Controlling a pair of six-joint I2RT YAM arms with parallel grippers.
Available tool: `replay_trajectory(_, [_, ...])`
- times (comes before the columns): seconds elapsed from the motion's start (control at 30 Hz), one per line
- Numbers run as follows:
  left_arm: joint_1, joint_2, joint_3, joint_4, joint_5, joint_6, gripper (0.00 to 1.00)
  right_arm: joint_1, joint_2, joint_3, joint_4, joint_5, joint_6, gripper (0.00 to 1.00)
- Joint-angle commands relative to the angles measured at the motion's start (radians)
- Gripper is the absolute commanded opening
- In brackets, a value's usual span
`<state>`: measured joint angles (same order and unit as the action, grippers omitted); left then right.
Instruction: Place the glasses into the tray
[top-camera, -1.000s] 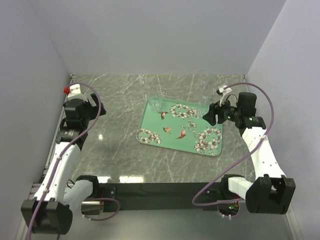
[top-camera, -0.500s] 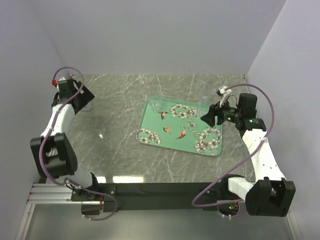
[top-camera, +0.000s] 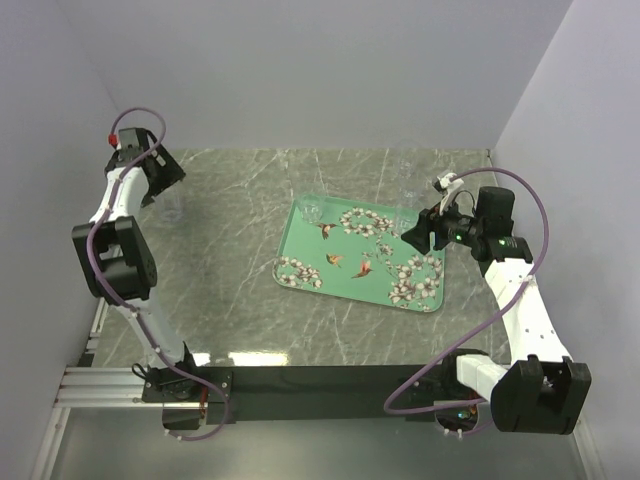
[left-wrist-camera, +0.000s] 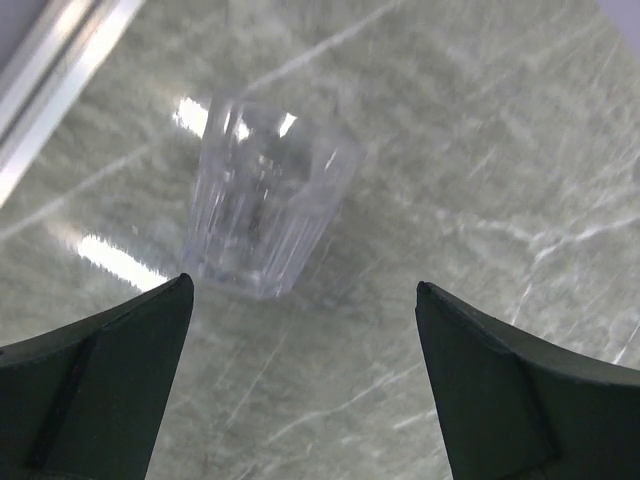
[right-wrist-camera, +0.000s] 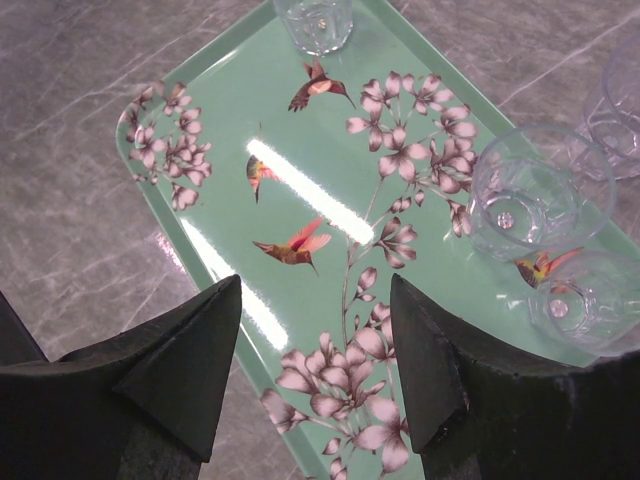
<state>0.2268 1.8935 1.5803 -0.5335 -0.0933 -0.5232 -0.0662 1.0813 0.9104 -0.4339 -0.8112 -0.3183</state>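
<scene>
The mint-green tray (top-camera: 340, 245) with blossoms and birds lies right of the table's middle. One clear glass (top-camera: 312, 210) stands in its back left corner, also seen at the top of the right wrist view as a glass (right-wrist-camera: 315, 20). Two more glasses (right-wrist-camera: 520, 195) (right-wrist-camera: 590, 300) stand in the tray's right end. My right gripper (right-wrist-camera: 317, 280) hovers open above the tray (right-wrist-camera: 250, 110), holding nothing. At the far left, my left gripper (left-wrist-camera: 302, 285) hangs wide open over the table, just short of a ribbed glass (left-wrist-camera: 265, 210) standing there.
Another glass (right-wrist-camera: 622, 105) stands on the marble just beyond the tray's far rim. A metal rail (left-wrist-camera: 50, 70) runs along the table's left edge close to the left glass. Walls close in the table on the left, back and right.
My left arm has come lower at the far left back of the table, above the glass there. The right gripper has hardly moved over the tray.
</scene>
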Motion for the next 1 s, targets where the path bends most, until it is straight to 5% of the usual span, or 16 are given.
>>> replay_trajectory(0.0, [0.008,0.048,0.148,-0.062,-0.039,0.035,0.99,-0.007,-0.02,-0.002,0.029,-0.019,-0.001,0.68])
replay_trajectory(0.23, [0.029,0.185,0.328,-0.189,-0.079,-0.049,0.99,-0.009,-0.018,-0.002,0.03,-0.013,-0.002,0.68])
replay_trajectory(0.57, [0.062,0.269,0.452,-0.285,-0.066,-0.356,0.99,-0.007,-0.014,-0.002,0.029,-0.011,-0.005,0.68])
replay_trajectory(0.97, [0.063,0.386,0.59,-0.395,-0.042,-0.386,0.99,-0.007,-0.017,-0.004,0.03,-0.003,-0.007,0.68])
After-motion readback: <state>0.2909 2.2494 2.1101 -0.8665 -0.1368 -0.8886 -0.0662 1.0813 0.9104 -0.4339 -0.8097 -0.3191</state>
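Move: The last glass on the left side of the table, apparently lying on its side, is almost under the left hand: some 2 cm ahead, about level sideways and 8 cm below. The table's left rail runs about 12 cm to this hand's left, and a glass already in the tray stands some 36 cm to its right and 2 cm ahead. From the resting right hand, the lying glass is roughly 20 cm ahead, 55 cm left and 15 cm lower. The left hand, wide open and empty, first reaches about 4 cm forward over the lying glass while rising slightly, then swings some 4 cm left and sinks about 3 cm from its high point, drawing back a little before easing forward again. From partway through that swing the wrist turns about 20 degrees counter-clockwise and rolls its left side down some 10 degrees, bringing the fingers round to point forward and left; they stay open above the table, with no grip on the glass. ##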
